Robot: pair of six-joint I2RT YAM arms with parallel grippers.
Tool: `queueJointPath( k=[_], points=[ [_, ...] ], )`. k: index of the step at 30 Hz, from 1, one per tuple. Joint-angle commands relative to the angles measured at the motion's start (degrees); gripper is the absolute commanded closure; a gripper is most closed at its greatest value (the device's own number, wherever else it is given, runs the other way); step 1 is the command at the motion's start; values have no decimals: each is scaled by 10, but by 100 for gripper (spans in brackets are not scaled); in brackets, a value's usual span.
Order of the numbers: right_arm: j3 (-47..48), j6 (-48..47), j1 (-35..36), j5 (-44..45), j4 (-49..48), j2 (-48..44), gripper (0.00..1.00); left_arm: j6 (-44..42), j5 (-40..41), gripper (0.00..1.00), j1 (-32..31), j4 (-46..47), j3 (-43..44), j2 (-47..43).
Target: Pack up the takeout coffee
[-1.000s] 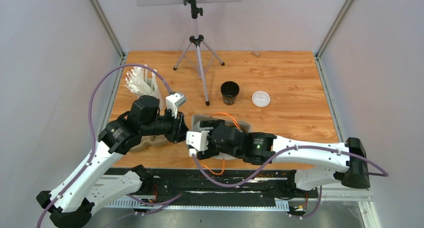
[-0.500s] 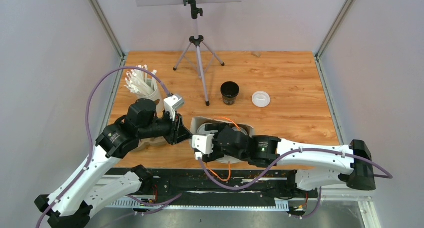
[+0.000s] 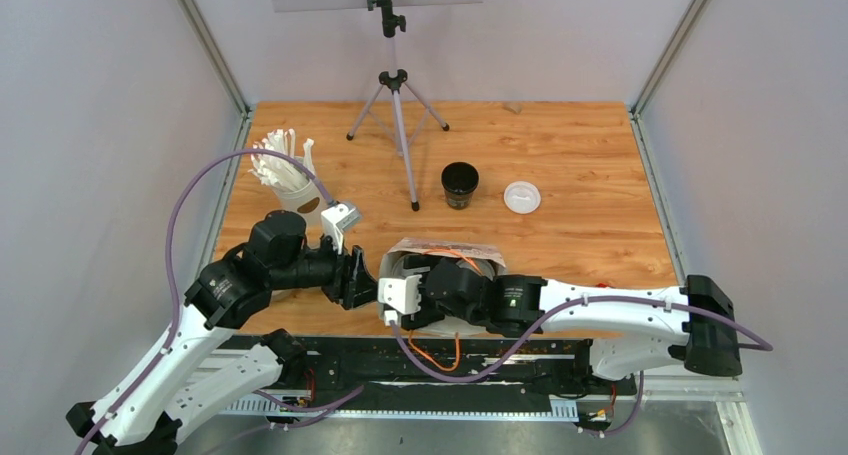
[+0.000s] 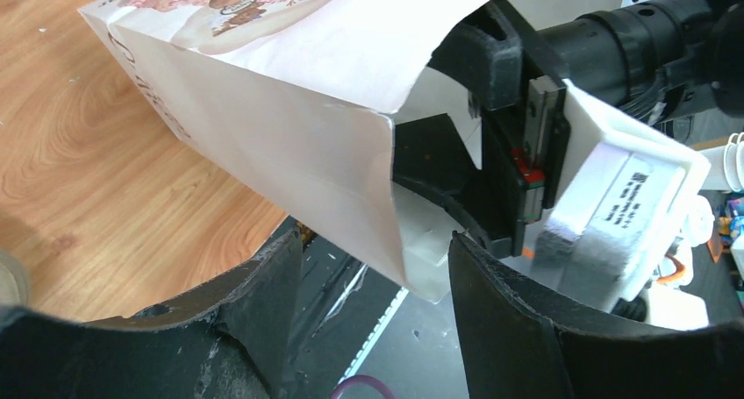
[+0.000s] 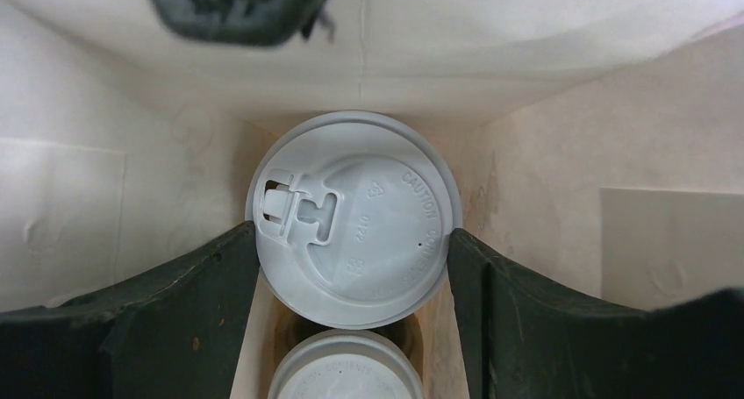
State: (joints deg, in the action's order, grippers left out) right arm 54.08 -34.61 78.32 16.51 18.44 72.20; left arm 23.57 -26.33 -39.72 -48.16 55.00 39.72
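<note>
In the right wrist view, a takeout coffee cup with a white lid (image 5: 354, 224) sits deep inside the white paper bag (image 3: 447, 248). My right gripper (image 5: 353, 237) is shut on it, one finger against each side of the lid. A second white lid (image 5: 346, 368) shows just below. My left gripper (image 4: 375, 241) is open, and the bag's (image 4: 289, 127) lower corner hangs free between its fingers (image 4: 526, 329). From above, the left gripper (image 3: 358, 278) is at the bag's left end. An unlidded black cup (image 3: 459, 184) and a loose white lid (image 3: 521, 196) stand behind.
A white cup of straws (image 3: 285, 175) stands at the back left, close behind my left arm. A tripod (image 3: 397, 105) rises at the back middle. The bag lies at the table's near edge, with the black base rail (image 3: 480, 365) just below.
My left gripper has drawn back toward the near edge and opened, letting go of the bag's rim. The bag's printed side now faces up. The right gripper stays inside.
</note>
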Motion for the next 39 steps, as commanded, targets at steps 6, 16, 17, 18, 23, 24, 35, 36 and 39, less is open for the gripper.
queueJointPath(
  k=[6,16,17,18,23,24,35,36,39],
  points=[
    [10,-8,4,27,-107,49,28,-8,47,34,1,-13,7,-4],
    [-13,-9,4,22,-78,26,28,-20,57,50,1,-10,0,-1],
    [-17,-7,4,22,-73,21,28,-21,56,51,1,-10,-2,0],
    [-21,-7,4,20,-67,17,28,-21,55,53,1,-10,-2,1],
    [-35,-3,4,18,-38,2,28,-16,36,75,1,8,-11,-1],
    [-39,-2,4,21,-36,-1,28,-16,32,79,1,10,-13,-1],
    [-35,-19,2,29,-42,19,27,-24,-23,85,1,34,-20,-4],
    [-32,-21,0,32,-43,24,27,-25,-26,85,1,35,-20,-5],
    [-28,-25,-5,35,-54,34,27,-26,-29,85,1,34,-20,-8]
  ],
)
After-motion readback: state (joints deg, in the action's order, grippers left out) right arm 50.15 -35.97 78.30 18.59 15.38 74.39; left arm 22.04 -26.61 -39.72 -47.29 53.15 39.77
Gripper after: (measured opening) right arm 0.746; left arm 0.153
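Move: The lidded cup is already in the right fingers, with its empty carrier well about 12 cm below that hand, roughly 1 cm forward and 1 cm left. The packed cup sits some 9 cm right and 2 cm back of the right hand, 8 cm below. The bag's left rim stands between the open left fingers, about 1 cm right, 1 cm forward and 1 cm below the left hand. From that hand, the lidded cup lies 11 cm right, 3 cm forward, 6 cm lower. The lidded cup, still gripped by the right fingers, shifts about 2 cm left inside the bag, then swings back some 3 cm to the right while sinking about 3 cm overall towards its well. The bag's left rim is pinched by the left fingers, which close from wide open after a small shift forward-left and down; the left hand then eases back right. ##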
